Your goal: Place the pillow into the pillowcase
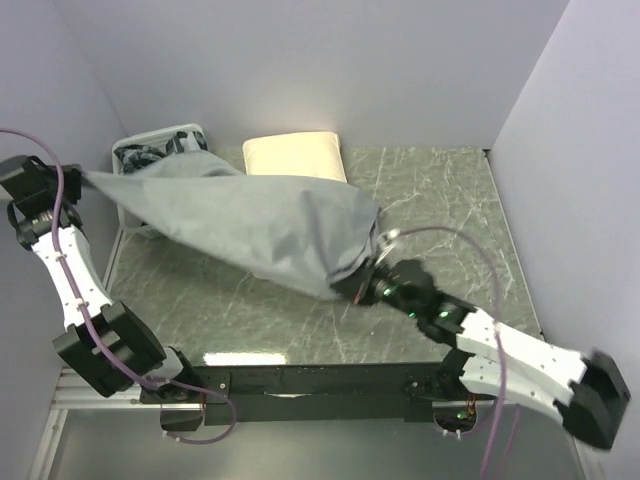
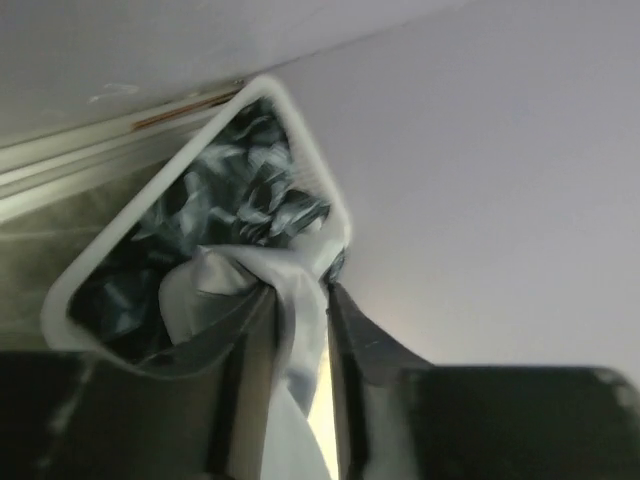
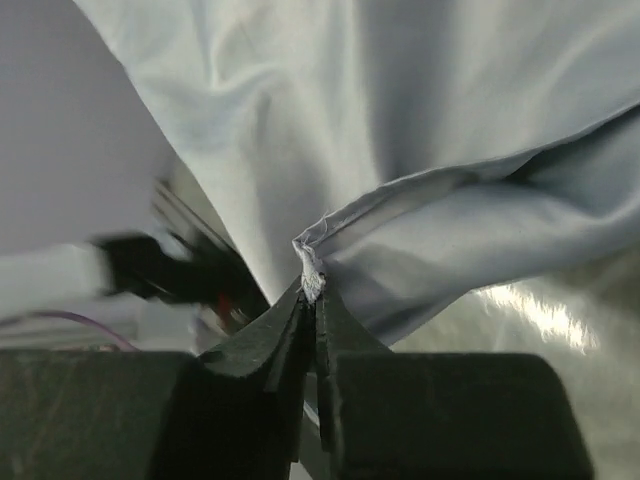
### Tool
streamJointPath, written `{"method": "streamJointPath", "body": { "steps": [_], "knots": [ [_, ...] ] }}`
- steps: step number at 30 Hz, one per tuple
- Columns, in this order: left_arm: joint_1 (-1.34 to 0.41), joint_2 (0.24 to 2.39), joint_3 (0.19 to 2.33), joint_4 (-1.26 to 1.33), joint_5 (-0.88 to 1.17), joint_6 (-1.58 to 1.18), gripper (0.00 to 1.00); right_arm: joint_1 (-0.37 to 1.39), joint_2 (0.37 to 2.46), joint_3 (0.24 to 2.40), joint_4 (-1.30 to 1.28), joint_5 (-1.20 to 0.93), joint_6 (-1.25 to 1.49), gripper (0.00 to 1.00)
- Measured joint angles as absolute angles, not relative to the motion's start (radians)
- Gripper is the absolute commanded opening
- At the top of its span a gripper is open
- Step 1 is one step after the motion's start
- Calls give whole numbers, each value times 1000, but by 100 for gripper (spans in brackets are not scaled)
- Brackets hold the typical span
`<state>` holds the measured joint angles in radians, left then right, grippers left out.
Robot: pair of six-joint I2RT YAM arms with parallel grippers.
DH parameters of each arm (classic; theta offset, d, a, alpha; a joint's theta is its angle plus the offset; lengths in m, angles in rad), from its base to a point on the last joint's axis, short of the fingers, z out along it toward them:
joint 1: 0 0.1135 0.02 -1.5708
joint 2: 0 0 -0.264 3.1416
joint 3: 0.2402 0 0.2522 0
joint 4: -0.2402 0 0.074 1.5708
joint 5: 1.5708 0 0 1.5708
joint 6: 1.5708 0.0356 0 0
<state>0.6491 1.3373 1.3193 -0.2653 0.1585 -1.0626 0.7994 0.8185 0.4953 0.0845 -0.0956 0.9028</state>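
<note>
The grey pillowcase [image 1: 260, 220] hangs stretched above the table between my two grippers. My left gripper [image 1: 85, 178] is at its far-left corner, raised over the basket. In the left wrist view a bunch of the pillowcase [image 2: 225, 275] lies between the fingers of the left gripper [image 2: 300, 285], and a lit gap shows beside the right finger, so the jaws stand slightly apart. My right gripper [image 1: 360, 290] is shut on the pillowcase's right corner; the right wrist view shows the right gripper [image 3: 312, 290] pinching a frayed hem of the pillowcase [image 3: 400, 120]. The cream pillow [image 1: 295, 155] lies at the back, partly behind the cloth.
A white basket [image 1: 150, 140] with dark blue-and-white patterned cloths [image 2: 220, 190] stands in the back-left corner, under my left gripper. Its rim [image 2: 300, 120] lies close to the wall. Pale walls enclose the green marbled table [image 1: 440, 200] on three sides.
</note>
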Motion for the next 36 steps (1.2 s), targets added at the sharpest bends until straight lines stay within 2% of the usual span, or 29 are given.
{"method": "streamJointPath", "body": {
  "steps": [1,2,4,5,8,12,14,17,20,29,36],
  "knots": [
    [641,1332,1298,-273,149,-1061,59,874,870,471,80,-58,894,34],
    [632,1330,1291,-283,138,-1054,64,923,915,460,67,-27,889,52],
    [596,1330,1291,-296,103,-1032,73,974,956,457,43,17,882,64],
    [572,1327,1292,-297,84,-1018,75,987,960,458,30,42,871,73],
    [488,1315,1292,-297,44,-971,81,992,945,495,-37,126,849,83],
    [333,1301,1299,-297,-14,-888,81,975,927,629,-165,257,825,87],
    [267,1301,1305,-298,-19,-852,81,912,928,708,-205,294,806,86],
    [145,1316,1319,-303,-31,-796,84,698,940,754,-201,234,782,87],
    [-23,1359,1342,-307,-33,-731,90,474,992,754,-194,181,768,87],
    [-637,1705,1499,-425,-65,-528,99,204,1228,751,-137,-28,781,87],
    [-879,1953,1714,-537,-207,-430,99,17,1181,701,-71,-117,833,89]
  ]
}}
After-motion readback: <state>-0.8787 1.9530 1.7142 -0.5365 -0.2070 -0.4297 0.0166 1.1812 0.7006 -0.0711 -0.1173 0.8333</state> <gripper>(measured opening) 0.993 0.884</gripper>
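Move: The pillowcase's right edge, its middle, lies some 60 cm to the left hand's right, 6 cm nearer the base and 27 cm lower; from the right hand it is about 13 cm ahead, 5 cm right and 13 cm below. The pillow under the cloth has its middle roughly 24 cm ahead, 13 cm left of the right hand and 16 cm lower. The basket sits about 18 cm to the left hand's right, 9 cm ahead and 27 cm down. The pillowcase is let go at both ends: its left end comes free of the left fingers, already parting, and its near-right corner leaves the right fingers as they open during an 8 cm dip. The left hand then swings some 60 cm right, sinking and turning clockwise, over to the cloth's right edge; the right hand rises, then travels forward and right towards the far-right corner, sinking again. Both end wide open. ##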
